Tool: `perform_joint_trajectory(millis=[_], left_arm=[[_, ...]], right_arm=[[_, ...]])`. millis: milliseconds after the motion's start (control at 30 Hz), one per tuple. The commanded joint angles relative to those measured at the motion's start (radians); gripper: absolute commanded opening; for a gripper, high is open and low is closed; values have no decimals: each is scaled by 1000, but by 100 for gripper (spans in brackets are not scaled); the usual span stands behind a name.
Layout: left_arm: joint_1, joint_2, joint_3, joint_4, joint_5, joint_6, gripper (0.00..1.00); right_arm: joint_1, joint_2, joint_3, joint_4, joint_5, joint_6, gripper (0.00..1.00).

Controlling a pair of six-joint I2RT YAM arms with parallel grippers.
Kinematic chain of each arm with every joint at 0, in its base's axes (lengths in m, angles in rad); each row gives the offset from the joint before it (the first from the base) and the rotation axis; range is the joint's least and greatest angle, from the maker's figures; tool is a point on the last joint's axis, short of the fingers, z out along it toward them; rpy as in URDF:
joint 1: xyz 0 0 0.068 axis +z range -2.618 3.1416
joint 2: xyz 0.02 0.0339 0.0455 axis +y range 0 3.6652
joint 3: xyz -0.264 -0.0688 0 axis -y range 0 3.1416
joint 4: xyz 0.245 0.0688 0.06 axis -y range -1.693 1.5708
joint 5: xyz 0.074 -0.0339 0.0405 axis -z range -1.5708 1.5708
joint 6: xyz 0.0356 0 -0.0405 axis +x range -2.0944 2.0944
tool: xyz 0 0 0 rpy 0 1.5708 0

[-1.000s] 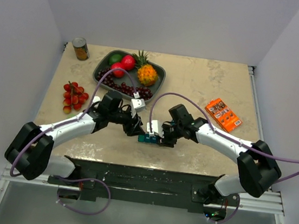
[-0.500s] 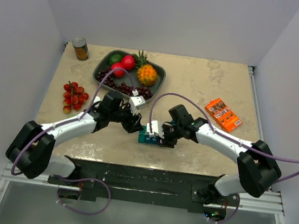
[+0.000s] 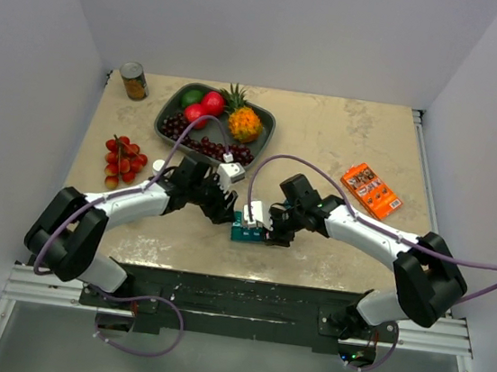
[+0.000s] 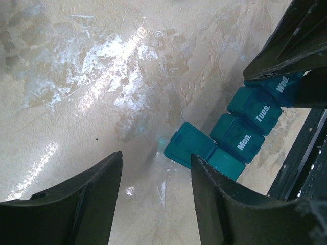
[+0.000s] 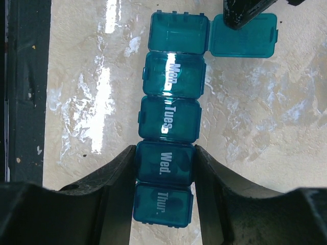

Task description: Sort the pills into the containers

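Observation:
The containers (image 3: 245,232) are a teal strip of cubes marked Mon., Tues., Wed. and Thur. (image 5: 168,117), lying on the table near its front edge. The end cube (image 5: 179,31) beside Mon. stands open, its lid (image 5: 244,35) folded out sideways. My right gripper (image 5: 164,153) is shut on the Wed. cube, one finger on each side. My left gripper (image 4: 156,158) hovers open just past the open lid (image 4: 186,147), with bare table between its fingers. One of its fingertips (image 5: 240,13) overlaps the lid in the right wrist view. No pills show in any view.
A dark fruit tray (image 3: 171,115) with pineapple, apples and grapes sits at the back left. A tin can (image 3: 134,81) stands in the far left corner, a bunch of red tomatoes (image 3: 123,160) lies left, an orange packet (image 3: 371,190) right. A black rail (image 5: 25,102) runs along the front edge.
The left arm's elbow has swung inward, and its gripper has stayed by the strip's open end. The right gripper and the strip have not moved.

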Motion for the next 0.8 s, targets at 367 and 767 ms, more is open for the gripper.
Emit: perform_joint_trajectory(millis=[367, 767], left_arm=[[19, -457, -7, -20, -252, -139, 73], [26, -746, -1, -234, -369, -302, 81]], right_arm=[[5, 87, 27, 39, 62, 38, 23], [5, 157, 63, -7, 90, 17, 33]])
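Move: The white pill bottle, probably what my empty left hand wants next, stands about 18 cm to its left, 10 cm ahead and 3 cm lower; the tomatoes are 9 cm left of the bottle. The pillbox's middle is some 4 cm back and 7 cm right of my left hand. My right hand grips the pillbox, its middle 3 cm to the left, over table roughly 5 cm below; a two-cell box sits 10 cm ahead and 5 cm right. I lift my left hand clear of the pillbox's open Sunday lid, about 17 cm up, swinging it some 6 cm left as I climb; the wrist tips up and turns counter-clockwise by over 20 degrees and the fingers spread wider. Meanwhile my right hand keeps its pinch at Wednesday and lowers the box about 4 cm towards the table, its fingers tilting steeper. ##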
